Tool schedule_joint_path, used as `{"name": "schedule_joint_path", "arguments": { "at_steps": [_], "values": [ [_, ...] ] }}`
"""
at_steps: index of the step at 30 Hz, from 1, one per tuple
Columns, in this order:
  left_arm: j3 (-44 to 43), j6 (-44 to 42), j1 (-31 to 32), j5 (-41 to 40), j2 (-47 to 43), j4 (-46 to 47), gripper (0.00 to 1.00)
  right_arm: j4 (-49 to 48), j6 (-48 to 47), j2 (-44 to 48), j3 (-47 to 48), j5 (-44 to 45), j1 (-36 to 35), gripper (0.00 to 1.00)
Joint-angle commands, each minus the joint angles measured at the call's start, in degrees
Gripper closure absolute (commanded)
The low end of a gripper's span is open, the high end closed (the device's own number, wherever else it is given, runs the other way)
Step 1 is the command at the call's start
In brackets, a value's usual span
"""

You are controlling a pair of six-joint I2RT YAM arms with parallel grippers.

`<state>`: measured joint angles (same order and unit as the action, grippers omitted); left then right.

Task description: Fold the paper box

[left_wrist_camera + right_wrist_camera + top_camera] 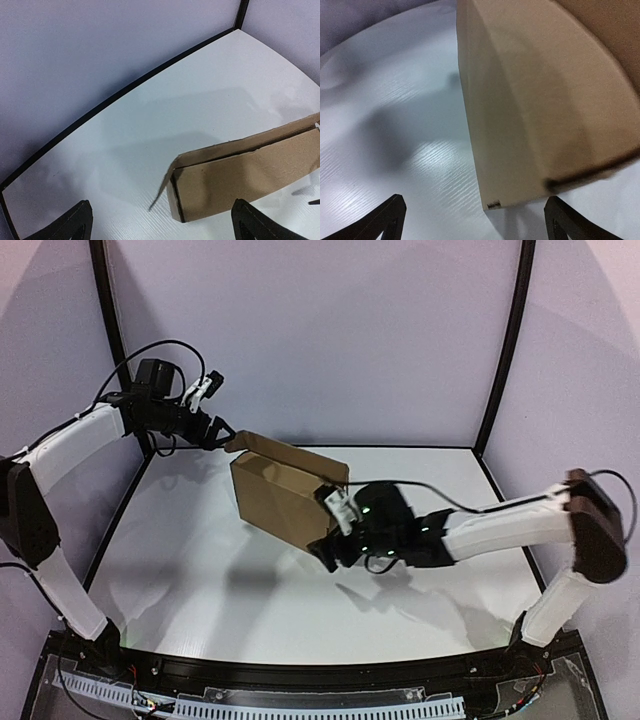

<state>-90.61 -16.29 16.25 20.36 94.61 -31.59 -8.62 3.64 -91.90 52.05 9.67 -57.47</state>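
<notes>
The paper box [283, 492] is a brown cardboard mailer, folded into a shallow box and standing tilted on the white table. A small loose flap [240, 441] sticks out at its upper left corner. My left gripper [214, 430] hangs just left of that flap, open and holding nothing. In the left wrist view the box corner [240, 175] lies ahead, between the spread fingertips [75, 224]. My right gripper [330, 535] is at the box's lower right end, also open. In the right wrist view the box's broad face [535, 100] fills the area ahead of the fingertips [387, 220].
The white table [200, 570] is bounded by a black frame [300, 445] and pale walls at the back and sides. The right arm's white link [500, 525] stretches across the table's right side. The left arm [70, 445] rises along the left wall.
</notes>
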Motion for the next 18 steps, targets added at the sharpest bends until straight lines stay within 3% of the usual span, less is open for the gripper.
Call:
{"name": "schedule_joint_path", "arguments": {
  "at_steps": [1, 7, 18],
  "values": [
    [2.0, 1.4, -0.3, 0.8, -1.3, 2.3, 0.01, -10.3, -1.6, -8.8, 4.6, 6.6, -0.5, 0.02],
    [3.9, 2.3, -0.3, 0.3, -2.7, 3.8, 0.01, -17.8, -1.2, -13.0, 5.6, 14.3, 1.3, 0.02],
    [5.6, 3.1, -0.7, -0.9, -5.5, 2.7, 0.01, -24.6, 3.2, -16.3, 6.3, 10.9, 11.5, 0.02]
  ]
}}
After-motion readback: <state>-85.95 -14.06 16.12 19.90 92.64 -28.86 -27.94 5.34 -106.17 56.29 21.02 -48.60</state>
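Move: The paper box stands on its long edge, its middle about 15 cm ahead of the right hand, 9 cm to its left and 5 cm lower, with its right end nearest. The raised lid runs along the box's far side, its middle some 20 cm ahead, 9 cm left and 4 cm above that hand. From the left hand the box's middle is roughly 18 cm right, 3 cm back and 20 cm below. The open right hand dips about 4 cm while pushing forward some 11 cm against the box's right end. ##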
